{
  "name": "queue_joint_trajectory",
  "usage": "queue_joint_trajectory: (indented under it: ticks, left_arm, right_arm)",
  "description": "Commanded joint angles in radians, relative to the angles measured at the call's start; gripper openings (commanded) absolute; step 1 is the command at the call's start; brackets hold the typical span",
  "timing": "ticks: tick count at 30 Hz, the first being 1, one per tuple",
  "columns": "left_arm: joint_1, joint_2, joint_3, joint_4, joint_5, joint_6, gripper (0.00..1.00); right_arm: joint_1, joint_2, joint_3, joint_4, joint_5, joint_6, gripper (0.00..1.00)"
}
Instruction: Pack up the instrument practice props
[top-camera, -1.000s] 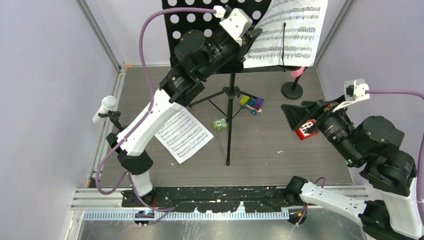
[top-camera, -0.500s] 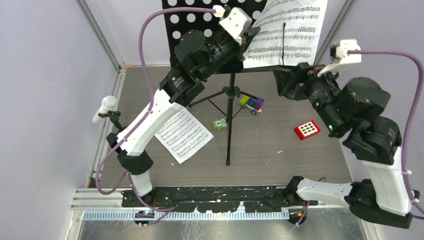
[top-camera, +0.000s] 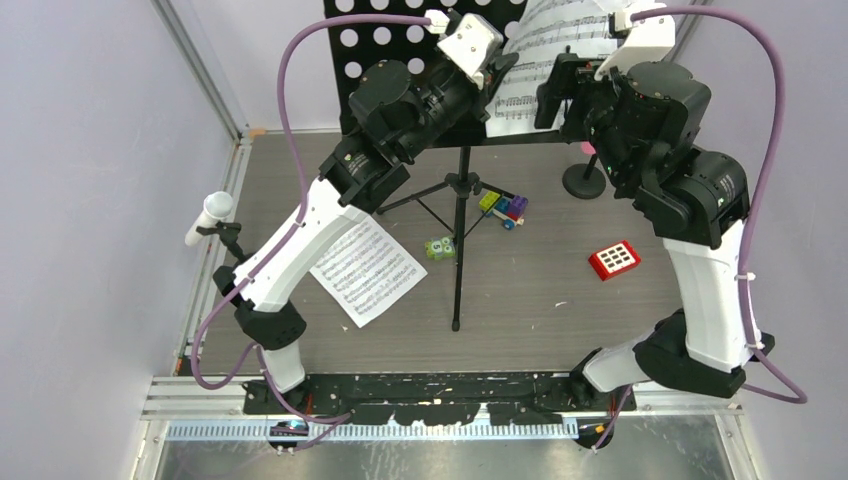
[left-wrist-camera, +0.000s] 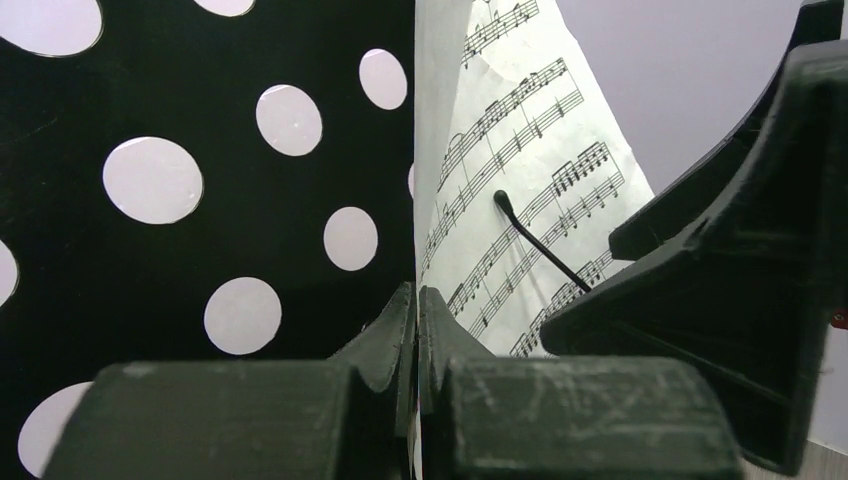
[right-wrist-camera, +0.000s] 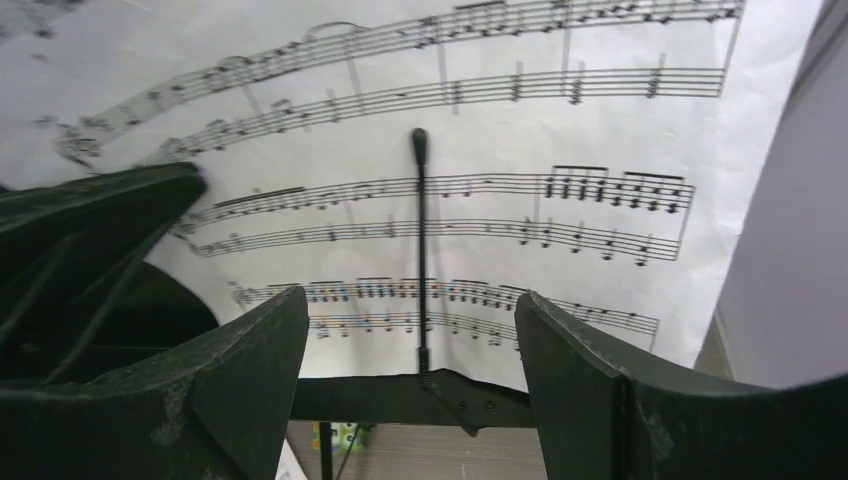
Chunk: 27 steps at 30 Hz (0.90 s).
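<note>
The black perforated music desk (top-camera: 390, 40) stands on its tripod at the back. A white sheet-music page (top-camera: 545, 40) leans on it, held by a thin wire arm (right-wrist-camera: 421, 250). My left gripper (top-camera: 503, 72) is shut on the page's left edge (left-wrist-camera: 416, 300). My right gripper (top-camera: 553, 95) is open just in front of the page (right-wrist-camera: 500, 130), the wire arm between its fingertips (right-wrist-camera: 412, 300), touching nothing. A second page (top-camera: 365, 268) lies on the floor. The white microphone (top-camera: 210, 215) sits on its mount at the left. The pink microphone (top-camera: 592, 148) and its round-based mount (top-camera: 585, 182) are partly hidden behind my right arm.
Colourful toy blocks (top-camera: 505, 207) and a green block (top-camera: 440, 248) lie by the tripod legs (top-camera: 458, 250). A red keypad (top-camera: 614, 259) sits on the floor at the right. Lilac walls close in on both sides, and the desk's ledge (right-wrist-camera: 400, 398) juts out below the page.
My right arm has swung up from low on the right, over the keypad, to face the page on the desk. My left gripper has closed on the page's edge.
</note>
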Motion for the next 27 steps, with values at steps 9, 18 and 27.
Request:
queue_joint_trajectory:
  ticks: [9,18,27]
  left_arm:
    - [0.006,-0.059,-0.01,0.033,-0.025,0.0,0.0]
    - [0.006,-0.063,-0.019,0.037,-0.024,-0.001,0.0]
    - [0.006,-0.055,-0.008,0.028,-0.014,0.003,0.0]
  right_arm:
    - [-0.175,-0.032,-0.004,-0.034,-0.321,0.059,0.68]
    - [-0.298,-0.017,-0.012,-0.012,-0.483,0.135,0.56]
    - [-0.373,0.008,-0.01,0.012,-0.653,0.188,0.41]
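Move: The right hand stands open before the holding rod clipped over the sheet music: the rod's middle is about 5 cm straight ahead and 2 cm up. The stand's bottom ledge runs about 4 cm ahead and 5 cm lower. The middle of the sheet music is some 7 cm ahead and 6 cm up, neither left nor right. From the left hand, shut on the sheet's left edge, the rod is about 7 cm to the right, 1 cm back and level. With no touch on the rod to be seen yet, the right hand eases about 2 cm forward towards it, sinking 1.5 cm and drifting 1 cm right, mostly early on. Its fingers narrow from wide open to a bit under half, one either side of the rod, while the wrist turns some 10 degrees counter-clockwise and its left side rises as much. The left hand stays and keeps its pinch on the sheet's left edge. ##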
